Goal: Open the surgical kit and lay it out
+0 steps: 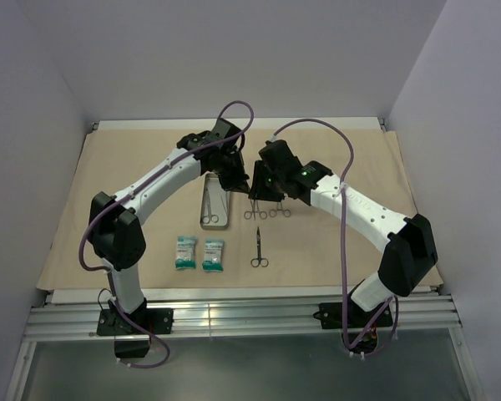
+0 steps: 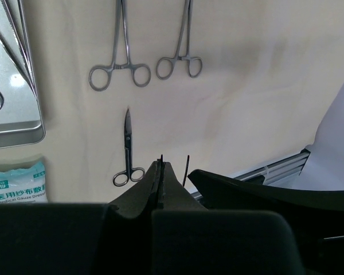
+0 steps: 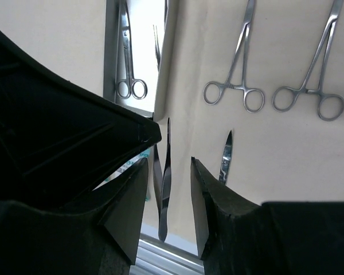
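The tan drape (image 1: 334,167) lies spread on the table. The grey tray (image 1: 207,219) holds ring-handled scissors (image 3: 129,69). Two forceps (image 2: 119,69) (image 2: 180,60) and small scissors (image 2: 127,149) lie on the drape right of the tray. Two teal-white packets (image 1: 186,251) (image 1: 213,254) lie in front of the tray. My left gripper (image 2: 161,169) is shut on thin tweezers (image 3: 163,183) and holds them above the drape. My right gripper (image 3: 168,163) is open, with one finger on each side of the hanging tweezers and not touching them.
Both arms meet over the middle of the drape, just right of the tray. The aluminium rail (image 1: 250,313) runs along the near table edge. White walls close in the left, back and right sides.
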Robot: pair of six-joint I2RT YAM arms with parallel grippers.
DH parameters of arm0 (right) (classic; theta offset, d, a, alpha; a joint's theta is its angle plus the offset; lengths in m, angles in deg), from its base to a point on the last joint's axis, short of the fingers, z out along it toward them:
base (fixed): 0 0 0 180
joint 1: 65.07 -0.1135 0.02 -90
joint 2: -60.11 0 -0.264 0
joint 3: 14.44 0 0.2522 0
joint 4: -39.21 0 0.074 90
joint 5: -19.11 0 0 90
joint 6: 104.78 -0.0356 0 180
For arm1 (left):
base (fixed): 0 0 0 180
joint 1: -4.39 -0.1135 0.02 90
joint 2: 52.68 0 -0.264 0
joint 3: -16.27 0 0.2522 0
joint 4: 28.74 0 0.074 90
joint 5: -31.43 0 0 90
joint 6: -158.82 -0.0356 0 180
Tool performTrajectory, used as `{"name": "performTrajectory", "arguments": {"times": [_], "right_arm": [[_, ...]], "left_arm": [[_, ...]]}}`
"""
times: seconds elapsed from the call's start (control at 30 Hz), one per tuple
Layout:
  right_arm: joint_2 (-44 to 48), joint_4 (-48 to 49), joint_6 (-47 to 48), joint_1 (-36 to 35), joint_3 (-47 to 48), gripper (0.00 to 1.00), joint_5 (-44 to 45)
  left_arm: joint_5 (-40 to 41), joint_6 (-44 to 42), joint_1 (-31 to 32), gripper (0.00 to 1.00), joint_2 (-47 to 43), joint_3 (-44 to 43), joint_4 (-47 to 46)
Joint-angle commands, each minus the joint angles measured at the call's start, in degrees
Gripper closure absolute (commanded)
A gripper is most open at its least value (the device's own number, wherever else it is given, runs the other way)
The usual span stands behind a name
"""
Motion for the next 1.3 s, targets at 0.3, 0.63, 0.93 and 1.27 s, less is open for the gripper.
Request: {"name": "performTrajectory", "arguments": {"times": [0.3, 0.63, 0.93, 1.27], "right_arm": [[-0.85, 1.58, -2.63, -1.14, -0.4, 0.75, 2.98], [1.52, 1.67, -2.28, -0.7, -3.04, 0.96, 3.6], [11.53, 1.41, 1.14, 5.79, -15.33, 0.97, 2.11], [15.68, -6.69, 5.46, 13.97, -25.88, 0.91, 7.73]], "left_arm": [[-1.82, -0.11, 0.14, 0.98, -4.28, -0.18, -1.08], [-3.93, -2.4, -0.3, 0.68, -4.2, -0.44, -3.81], [-4.02, -7.14, -4.51, 0.65, -0.59, -3.79, -1.96], [-7.7, -15.76, -8.38, 0.66, -3.93, 7.36, -6.96]]}}
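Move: The right hand's half-open fingers already straddle the tweezers, whose middle lies about 1 cm left of its hand point and level with it. The near hemostat lies some 7 cm ahead and 1 cm left, the second 7 cm ahead and 7 cm right, the dark scissors 9 cm back, straight behind, all about 17 cm below. The left hand still holds the tweezers, about 1 cm to its right; the tray lies 5 cm ahead and 11 cm left of it, 17 cm below. Almost in place at first, the right hand closes its fingers on the tweezers and the left opens to about a third and lets go. Then the right carries them about 15 cm to the right, sinking some 8 cm and drawing back a little, turning clockwise with its left side dipping, over bare cloth right of the scissors. The emptied left hand moves left and forward towards the tray, rising slightly, then sinking. ##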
